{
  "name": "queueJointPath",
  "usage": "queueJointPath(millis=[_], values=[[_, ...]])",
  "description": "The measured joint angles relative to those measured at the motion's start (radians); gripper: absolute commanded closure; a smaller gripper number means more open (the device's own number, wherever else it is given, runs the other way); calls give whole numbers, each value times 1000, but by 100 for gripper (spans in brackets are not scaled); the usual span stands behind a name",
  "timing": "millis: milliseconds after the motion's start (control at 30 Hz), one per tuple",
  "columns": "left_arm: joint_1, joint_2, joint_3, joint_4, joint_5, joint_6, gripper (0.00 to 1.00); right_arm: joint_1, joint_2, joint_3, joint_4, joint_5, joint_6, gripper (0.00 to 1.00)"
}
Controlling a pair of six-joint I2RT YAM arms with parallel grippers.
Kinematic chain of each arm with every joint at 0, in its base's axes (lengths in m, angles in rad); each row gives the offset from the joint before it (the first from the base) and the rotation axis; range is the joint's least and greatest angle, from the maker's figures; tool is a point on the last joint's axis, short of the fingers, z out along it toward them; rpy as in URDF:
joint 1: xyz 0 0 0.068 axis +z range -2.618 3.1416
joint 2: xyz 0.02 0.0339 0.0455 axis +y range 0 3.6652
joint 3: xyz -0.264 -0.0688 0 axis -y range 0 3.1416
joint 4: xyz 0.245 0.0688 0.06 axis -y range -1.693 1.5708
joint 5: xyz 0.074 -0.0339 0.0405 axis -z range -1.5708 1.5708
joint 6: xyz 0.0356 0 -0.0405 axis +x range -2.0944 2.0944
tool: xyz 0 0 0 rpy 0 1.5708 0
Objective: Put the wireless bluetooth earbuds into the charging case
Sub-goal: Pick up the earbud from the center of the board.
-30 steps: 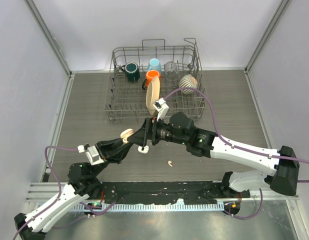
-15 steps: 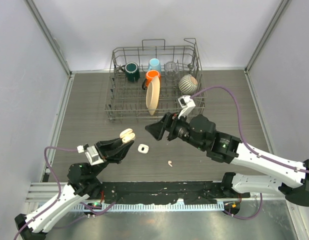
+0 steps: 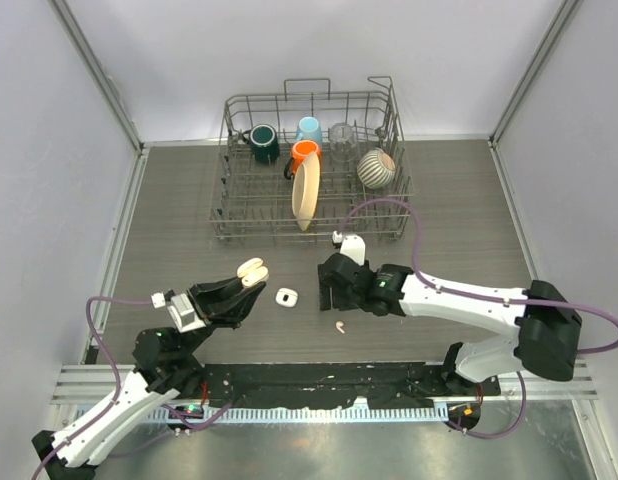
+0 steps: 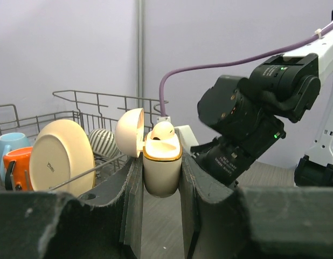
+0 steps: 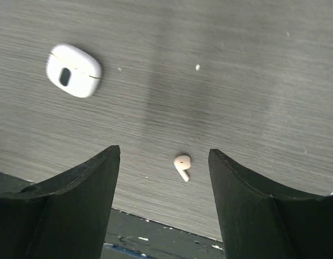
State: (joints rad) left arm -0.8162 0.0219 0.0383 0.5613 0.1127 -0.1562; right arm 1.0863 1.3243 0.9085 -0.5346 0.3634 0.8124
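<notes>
My left gripper is shut on a cream charging case and holds it above the table. In the left wrist view the case stands upright between the fingers. Its lid is open to the left, and one white earbud sits in it. My right gripper is open and points down at the table. A loose white earbud lies on the table between its fingers. The same earbud shows in the top view.
A second small white case, closed, lies on the table between the grippers and shows in the right wrist view. A wire dish rack with mugs, a plate, a glass and a striped bowl stands at the back. A black rail runs along the near edge.
My right gripper has drawn back from the held case, swung away, and come down over the loose earbud on the table. My left gripper has kept the case almost still.
</notes>
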Motion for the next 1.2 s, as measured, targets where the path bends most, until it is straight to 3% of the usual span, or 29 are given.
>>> queueJointPath(millis=[367, 1200], values=[[0, -12, 0, -44, -10, 0, 100, -1, 134, -7, -45, -53, 6, 54], [0, -12, 0, -47, -15, 0, 100, -1, 217, -60, 5, -152, -10, 64]])
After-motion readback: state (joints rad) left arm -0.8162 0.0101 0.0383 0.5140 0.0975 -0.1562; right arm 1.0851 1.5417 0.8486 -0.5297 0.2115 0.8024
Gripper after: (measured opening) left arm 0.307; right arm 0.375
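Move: The last earbud lies on the board about 10 cm below the right hand, some 4 cm back and 2 cm to its right. The closed white case is about 3 cm ahead of that hand and 9 cm to its left, also 10 cm down; the open cream case, held up by the left gripper, is some 14 cm left, 3 cm back and 17 cm higher. From the left hand, the earbud is roughly 16 cm to the right, level fore and aft, about 27 cm below. The right hand sinks about 8.5 cm onto the earbud, fast at first and then ever slower, easing back some 3.5 cm towards the base and a little to its right, while the wrist tips about 15 degrees so the fingers point more steeply down. On the way its fingers close from about three quarters open to a little over a third, ending with a tip on either side of the earbud's head, no grip on it visible yet. ##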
